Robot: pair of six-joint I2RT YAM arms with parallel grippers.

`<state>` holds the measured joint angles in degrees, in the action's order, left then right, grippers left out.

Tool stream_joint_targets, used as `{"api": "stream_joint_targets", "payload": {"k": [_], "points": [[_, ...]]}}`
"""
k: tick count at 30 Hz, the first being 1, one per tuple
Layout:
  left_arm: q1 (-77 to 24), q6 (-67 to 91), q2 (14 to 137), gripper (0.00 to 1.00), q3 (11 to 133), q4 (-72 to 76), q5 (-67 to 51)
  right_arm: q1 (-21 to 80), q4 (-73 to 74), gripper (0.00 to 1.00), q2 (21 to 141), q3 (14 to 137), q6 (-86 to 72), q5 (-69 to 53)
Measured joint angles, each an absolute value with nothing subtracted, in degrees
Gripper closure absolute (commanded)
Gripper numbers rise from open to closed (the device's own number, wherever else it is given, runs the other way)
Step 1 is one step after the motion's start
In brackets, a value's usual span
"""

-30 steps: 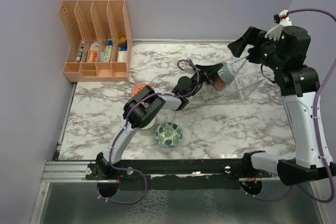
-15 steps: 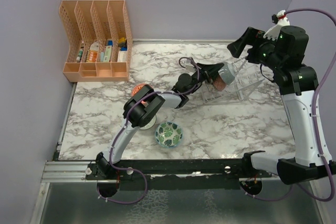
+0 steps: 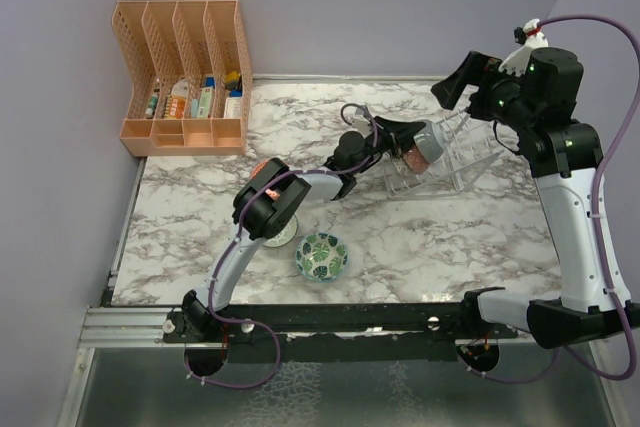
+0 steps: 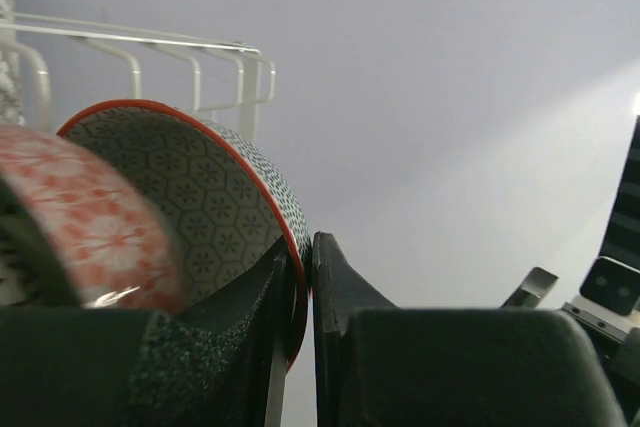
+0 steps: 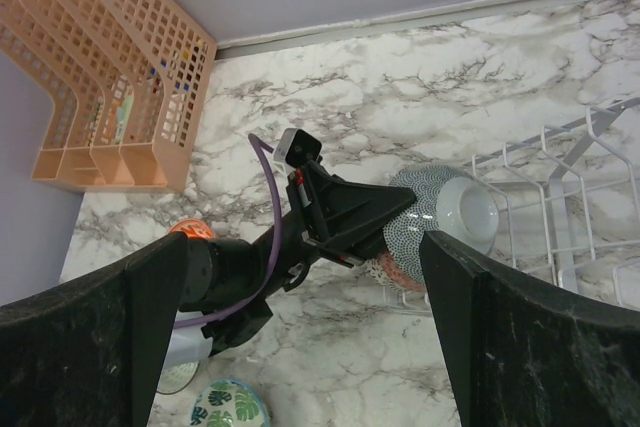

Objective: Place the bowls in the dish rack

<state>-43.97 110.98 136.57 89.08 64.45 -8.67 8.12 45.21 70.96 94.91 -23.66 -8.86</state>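
Observation:
My left gripper (image 3: 402,147) (image 4: 308,247) is shut on the red rim of a dark speckled bowl (image 3: 426,143) (image 4: 200,197) (image 5: 440,212). The bowl is tilted on edge at the left end of the clear dish rack (image 3: 470,159) (image 5: 585,197) (image 4: 190,52). An orange-red patterned bowl (image 4: 90,237) (image 5: 393,272) leans in the rack just in front of it. On the table lie a green leaf-print bowl (image 3: 321,256) (image 5: 225,409), an orange-red bowl (image 3: 264,169) and a pale bowl (image 3: 283,238), the last partly under the left arm. My right gripper (image 3: 458,79) (image 5: 305,247) hangs open high above the rack, holding nothing.
An orange plastic file organiser (image 3: 185,77) (image 5: 110,77) with small items stands at the back left against the wall. Purple walls close in the left, back and right sides. The left arm stretches diagonally across the middle of the marble table (image 3: 420,247).
The left gripper has carried the speckled bowl slightly down and further onto the rack's left end. The right gripper has shifted a little to the left.

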Motion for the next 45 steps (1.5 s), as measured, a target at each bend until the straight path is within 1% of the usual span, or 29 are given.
{"api": "stream_joint_targets", "payload": {"k": [2,8,10,13,16,18,24,31,45], "points": [[-43.77,110.56,136.77,0.82,89.08,62.87,-9.41,8.12,45.19,0.0,70.96,94.89,-23.66,-8.84],[-43.46,109.58,136.99,0.8,89.03,60.71,-10.26,8.12,45.19,0.0,70.96,94.08,-23.66,-8.84],[-43.46,109.27,136.99,0.77,89.03,60.53,-10.46,8.12,45.19,0.0,70.96,93.93,-23.66,-8.84],[-43.42,108.66,136.99,0.76,89.03,60.03,-10.96,8.12,45.19,0.0,70.96,93.89,-23.66,-8.86],[-43.13,107.9,136.81,0.7,89.06,59.27,-11.64,8.12,45.19,0.0,70.96,93.78,-23.66,-8.84],[-42.81,106.87,135.94,0.68,89.08,57.12,-12.6,8.12,45.17,0.0,70.96,93.67,-23.66,-8.86],[-42.19,102.83,132.97,0.68,89.1,49.01,-14.22,8.12,45.17,0.0,70.94,93.56,-23.66,-8.86],[-40.86,100.09,131.31,0.67,89.38,43.22,-15.59,8.12,45.17,0.0,70.91,93.34,-23.66,-8.86],[-39.42,96.14,129.19,0.64,90.54,37.36,-16.91,8.12,45.15,0.0,70.61,93.34,-23.7,-8.91]]}}
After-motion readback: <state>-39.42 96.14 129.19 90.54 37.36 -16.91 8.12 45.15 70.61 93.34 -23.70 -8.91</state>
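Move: The grey bowl, its rim still between the left gripper's fingers, has its middle about 4 cm back, 2 cm right and 4 cm below the left hand. Right beside it in the rack, the red-patterned bowl lies some 6 cm back, 2 cm left and 6 cm down from that hand; the dish rack's middle is roughly 8 cm back, 5 cm right, 9 cm down. From the right hand the grey bowl is about 5 cm ahead, 1 cm right and 19 cm below. Lower the left gripper about 3 cm with the grey bowl's rim between its already loosening fingers, opening them slowly to about a third of full width to let the rim go. Roll the wrist some 20 degrees, its left side rising, then ease forward and left past the rim by a couple of centimetres, lifting slightly at the very end. ##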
